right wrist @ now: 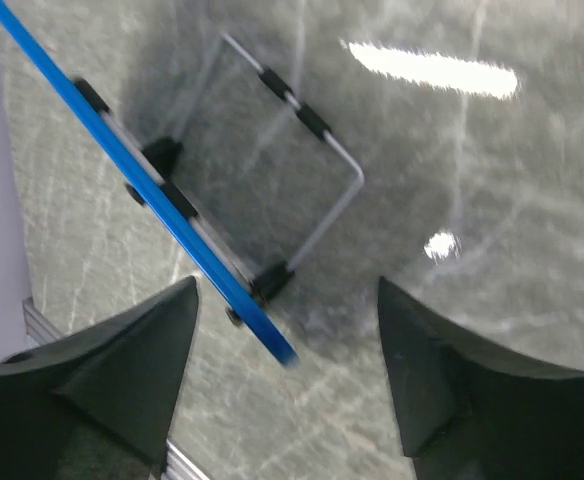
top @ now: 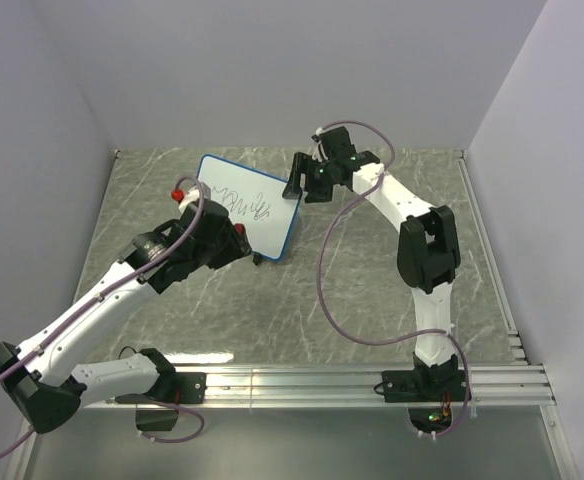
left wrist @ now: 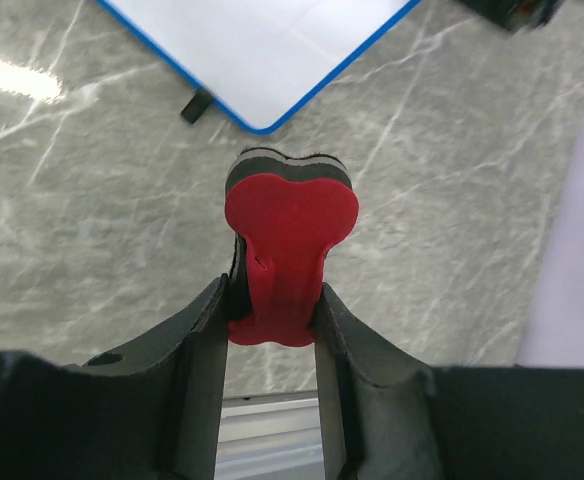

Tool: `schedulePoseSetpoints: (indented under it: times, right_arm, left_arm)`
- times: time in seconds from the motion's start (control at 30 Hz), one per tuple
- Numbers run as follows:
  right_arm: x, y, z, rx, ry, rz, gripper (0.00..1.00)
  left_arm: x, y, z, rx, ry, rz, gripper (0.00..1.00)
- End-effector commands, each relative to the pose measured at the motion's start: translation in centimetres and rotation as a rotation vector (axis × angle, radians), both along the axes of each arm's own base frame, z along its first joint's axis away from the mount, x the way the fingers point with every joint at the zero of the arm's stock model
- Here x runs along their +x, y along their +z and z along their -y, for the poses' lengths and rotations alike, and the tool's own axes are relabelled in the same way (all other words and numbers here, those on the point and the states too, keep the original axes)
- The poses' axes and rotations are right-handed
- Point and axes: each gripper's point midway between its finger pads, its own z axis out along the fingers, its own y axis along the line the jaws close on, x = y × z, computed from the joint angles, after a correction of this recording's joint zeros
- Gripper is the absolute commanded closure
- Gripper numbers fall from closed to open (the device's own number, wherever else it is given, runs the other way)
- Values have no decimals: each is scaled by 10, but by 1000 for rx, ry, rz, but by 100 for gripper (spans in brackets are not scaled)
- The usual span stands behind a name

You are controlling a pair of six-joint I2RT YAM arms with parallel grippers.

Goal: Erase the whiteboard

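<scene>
The whiteboard [top: 244, 205], white with a blue rim, stands tilted on the marble table and bears a black scribble [top: 249, 204]. My left gripper [top: 238, 240] sits at the board's near left edge, shut on the red-and-black eraser [left wrist: 290, 235]. In the left wrist view the board's blue corner [left wrist: 262, 122] lies just beyond the eraser, apart from it. My right gripper [top: 296, 186] is at the board's right edge. In the right wrist view its jaws [right wrist: 287, 300] stand open on either side of the board's blue rim [right wrist: 177, 215], and neither touches it.
A wire stand [right wrist: 317, 125] with black feet props the board from behind. Grey walls close in the table on three sides. An aluminium rail [top: 352, 380] runs along the near edge. A purple cable [top: 324, 290] loops from the right arm.
</scene>
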Motion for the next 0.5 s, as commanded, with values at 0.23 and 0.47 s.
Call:
schedulePoseSetpoints:
  times: [0.23, 0.47]
  right_arm:
    - [27, 39, -28, 104, 30, 140, 41]
    - [4, 15, -27, 38, 67, 92, 56]
  left_arm:
    - [15, -28, 21, 71, -113, 13, 100]
    - [47, -34, 47, 91, -161, 52, 100]
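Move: The right hand is at the whiteboard's upper right corner, about 2 cm ahead and 2 cm to its left, near fingertip height; the scribble lies some 12 cm left, 2 cm back and 5 cm lower. From the left hand, holding the eraser, the scribble is roughly 17 cm ahead, 2 cm left and 14 cm down. The board's lower right corner is about 9 cm ahead, 5 cm right and 20 cm below that same hand. The right fingers close in from wide to about half open, one on each face of the board at its upper right corner, while that hand edges some 2 cm left and slightly forward and up; a firm pinch can't be seen yet. The left hand, still gripping the eraser, sinks about 6 cm, then also goes forward and right, nearing the board without reaching the scribble. ##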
